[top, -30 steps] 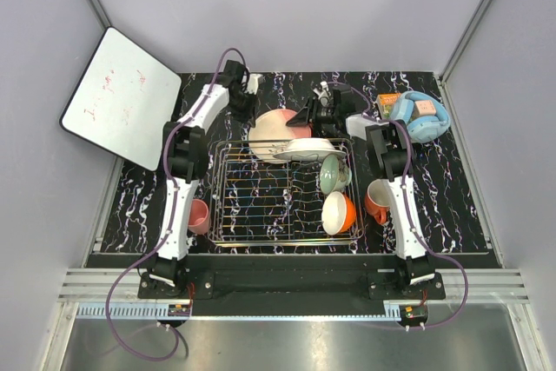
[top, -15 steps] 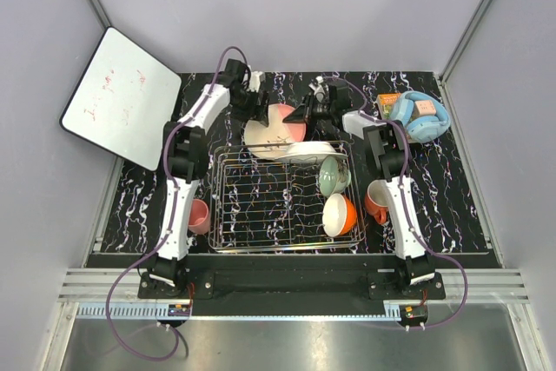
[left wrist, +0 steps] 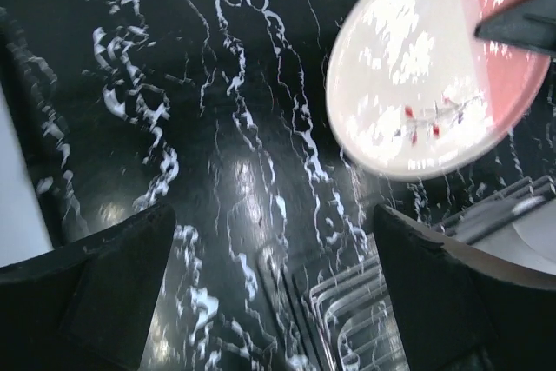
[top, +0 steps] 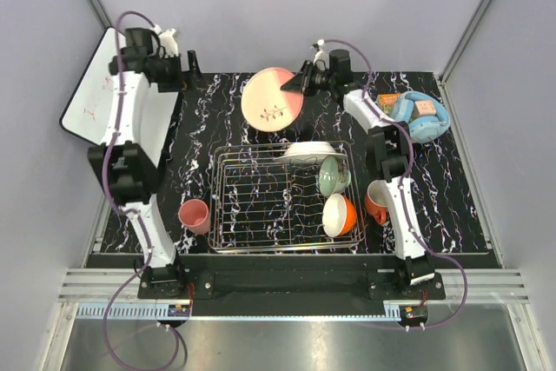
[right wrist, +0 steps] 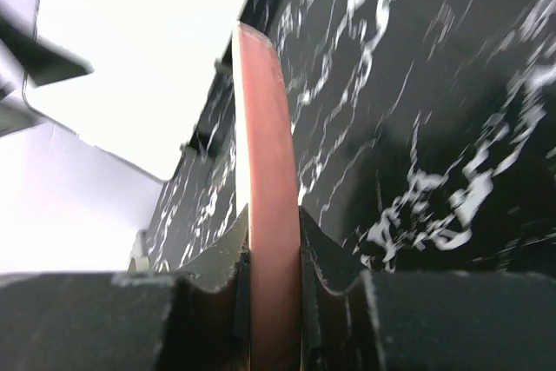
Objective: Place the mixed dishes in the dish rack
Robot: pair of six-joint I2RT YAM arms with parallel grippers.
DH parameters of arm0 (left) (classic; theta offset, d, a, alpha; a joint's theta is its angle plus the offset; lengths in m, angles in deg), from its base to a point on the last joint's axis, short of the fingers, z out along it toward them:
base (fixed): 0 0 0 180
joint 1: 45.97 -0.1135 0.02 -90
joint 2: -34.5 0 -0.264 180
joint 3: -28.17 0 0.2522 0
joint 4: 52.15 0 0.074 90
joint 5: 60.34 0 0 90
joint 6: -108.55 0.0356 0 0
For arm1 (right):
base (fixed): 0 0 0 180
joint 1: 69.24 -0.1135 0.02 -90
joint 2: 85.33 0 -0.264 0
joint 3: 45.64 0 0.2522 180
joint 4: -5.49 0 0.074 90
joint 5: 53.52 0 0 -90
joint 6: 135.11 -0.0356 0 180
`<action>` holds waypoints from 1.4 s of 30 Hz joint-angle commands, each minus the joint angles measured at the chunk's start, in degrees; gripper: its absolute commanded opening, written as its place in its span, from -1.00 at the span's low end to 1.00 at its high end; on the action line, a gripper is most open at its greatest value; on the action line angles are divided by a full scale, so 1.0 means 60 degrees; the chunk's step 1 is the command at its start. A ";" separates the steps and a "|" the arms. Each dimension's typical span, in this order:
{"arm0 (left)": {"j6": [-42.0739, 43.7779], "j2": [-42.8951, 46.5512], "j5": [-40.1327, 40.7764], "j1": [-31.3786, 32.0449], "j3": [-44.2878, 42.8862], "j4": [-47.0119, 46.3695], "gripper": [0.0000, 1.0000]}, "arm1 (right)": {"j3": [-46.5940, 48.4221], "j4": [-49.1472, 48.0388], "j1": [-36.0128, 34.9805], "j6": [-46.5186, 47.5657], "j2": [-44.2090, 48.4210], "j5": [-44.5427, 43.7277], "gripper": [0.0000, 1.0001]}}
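Observation:
My right gripper [top: 300, 84] is shut on the rim of the pink plate [top: 271, 100] and holds it up on edge above the far side of the table; the rim shows clamped between the jaws in the right wrist view [right wrist: 265, 171]. The plate also shows in the left wrist view [left wrist: 434, 67]. The dish rack [top: 261, 202] holds the white plate [top: 310, 151], the mint-green bowl [top: 331, 174] and the orange bowl [top: 337, 214]. The small pink cup [top: 195, 215] stands left of the rack. The orange mug [top: 376, 199] stands right of it. My left gripper [top: 191, 69] is open and empty at the far left.
The white board [top: 117, 97] leans at the far left, behind my left arm. Light-blue headphones [top: 420, 115] and a small orange box [top: 387, 100] lie at the far right. The rack's left half has bare tines.
My right gripper has lifted the pink plate up and back from the rack's far edge. My left arm has swung away to the far left, and the pink cup is now uncovered.

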 commanded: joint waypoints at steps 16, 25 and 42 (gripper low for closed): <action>0.2609 0.2698 -0.0493 0.1667 0.3893 0.1786 0.98 | -0.3123 0.1935 0.0599 0.3770 0.8804 -0.1409 -1.00; 0.3649 0.3373 0.0560 0.2796 0.4742 0.1919 0.98 | -0.6946 0.2419 0.0555 0.5321 1.3547 -0.1072 -1.00; 0.3781 0.1908 0.2320 0.3338 0.3629 0.1538 0.98 | -0.9498 0.5068 0.0263 0.9144 1.6322 0.0039 -1.00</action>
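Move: Beyond the rack, the right hand already holds the pink-and-cream plate. The rack's middle lies about 28 cm back, only 1 cm left and 7 cm below it. The white plate standing there is some 17 cm back and 5 cm right, the green bowl 23 back and 12 right, the orange bowl 34 back and 13 right. For the open left hand, the rack's middle is 21 cm back, 24 right and 16 below. Lifting the still-pinched plate steeply, the right hand carries it about 34 cm back and 15 cm right over the rack, rising to some 35 cm higher before sinking about 12; it rolls roughly 45 degrees, front side tipping up, fingertips dipping. The left hand, fingers staying wide open, rises briefly, then goes back, right and down towards the rack's far-left corner, turning some 30 degrees clockwise. ##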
